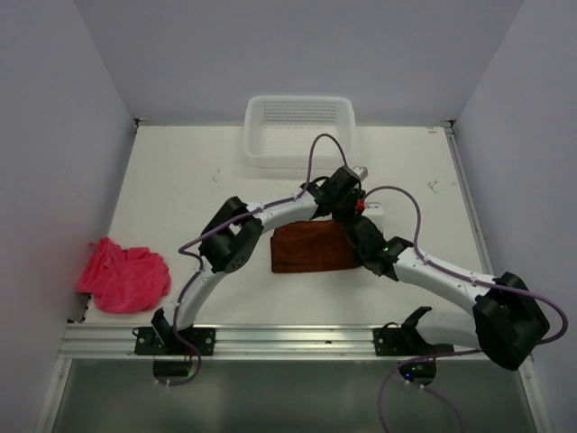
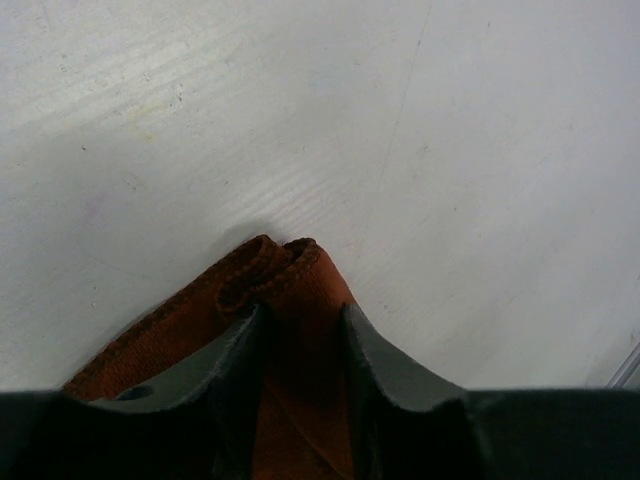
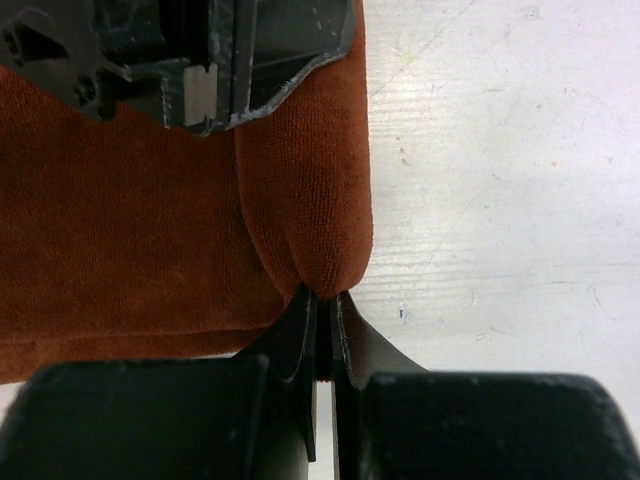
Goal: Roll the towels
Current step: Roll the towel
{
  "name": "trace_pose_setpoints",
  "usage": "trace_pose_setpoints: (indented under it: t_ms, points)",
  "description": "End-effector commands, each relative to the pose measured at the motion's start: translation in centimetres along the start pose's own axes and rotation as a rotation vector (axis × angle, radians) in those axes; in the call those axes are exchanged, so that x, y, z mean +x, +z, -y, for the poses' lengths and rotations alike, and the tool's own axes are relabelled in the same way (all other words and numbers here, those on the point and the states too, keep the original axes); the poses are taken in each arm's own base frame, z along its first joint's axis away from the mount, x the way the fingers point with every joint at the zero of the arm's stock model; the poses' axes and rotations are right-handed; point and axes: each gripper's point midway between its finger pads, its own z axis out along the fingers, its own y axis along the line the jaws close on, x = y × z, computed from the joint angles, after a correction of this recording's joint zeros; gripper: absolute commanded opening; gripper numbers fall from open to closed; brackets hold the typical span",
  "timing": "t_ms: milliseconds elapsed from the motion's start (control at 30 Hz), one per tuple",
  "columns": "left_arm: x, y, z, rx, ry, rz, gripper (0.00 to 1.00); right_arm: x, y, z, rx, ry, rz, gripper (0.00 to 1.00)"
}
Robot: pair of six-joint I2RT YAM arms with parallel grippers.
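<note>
The rust-brown towel [image 1: 302,248] lies folded in the middle of the table. My left gripper [image 2: 300,315] is at its far right corner, and the cloth [image 2: 290,270] fills the gap between the fingers and bunches at their tips. From the near right side, my right gripper [image 3: 325,298] is shut on a rounded fold of the same towel [image 3: 120,220], pinched at the fingertips. In the top view both grippers meet over the towel's right edge, the left [image 1: 347,203] and the right [image 1: 353,233]. The bright pink towel [image 1: 122,275] lies crumpled at the table's left edge.
A white mesh basket [image 1: 297,131] stands at the back of the table against the wall. The left arm's gripper body [image 3: 200,60] hangs close above the towel in the right wrist view. Both arms arch over the table's middle.
</note>
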Motion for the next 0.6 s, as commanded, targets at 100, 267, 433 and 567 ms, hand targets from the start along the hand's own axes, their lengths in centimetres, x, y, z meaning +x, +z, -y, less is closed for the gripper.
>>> trace_pose_setpoints:
  t_ms: [100,267,433,567]
  points:
    - [-1.9,-1.6,2.0,0.039,0.027,0.059,0.25,-2.5,-0.5,-0.7,0.019,0.021,0.104,0.0]
    - [-2.8,-2.3,1.9,0.047,0.009,0.101,0.0,-2.7,-1.0,-0.2,0.093,-0.039,0.156,0.0]
    - [-3.7,-3.6,1.1,0.105,-0.043,0.158,0.0,-2.0,-0.9,-0.4,0.123,-0.102,0.19,0.0]
    - [-4.9,-4.6,0.3,0.152,-0.091,0.191,0.0,-2.1,-1.0,-1.6,0.143,-0.175,0.201,0.0]
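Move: The far end of the brown towel's rolled right edge is already between my open left fingers, roughly a centimetre below the hand point. The towel's flat part centres about 11 cm to the left of that hand and 6 cm back. My right hand still pinches the roll's near end; from it, the flat part centres some 13 cm left and 4 cm ahead, and the roll's far end about 9 cm ahead and 2 cm left. The basket stands some 26 cm ahead and 14 cm left of my left hand. I close my left fingers from nearly half open to shut, pinching the roll's far end, then carry it about 2 cm left towards the flat part. My right hand keeps its pinch on the near end and eases up slightly, then back down, going about 1 cm left while its wrist turns some 10 degrees, the palm leaning left over the towel. ##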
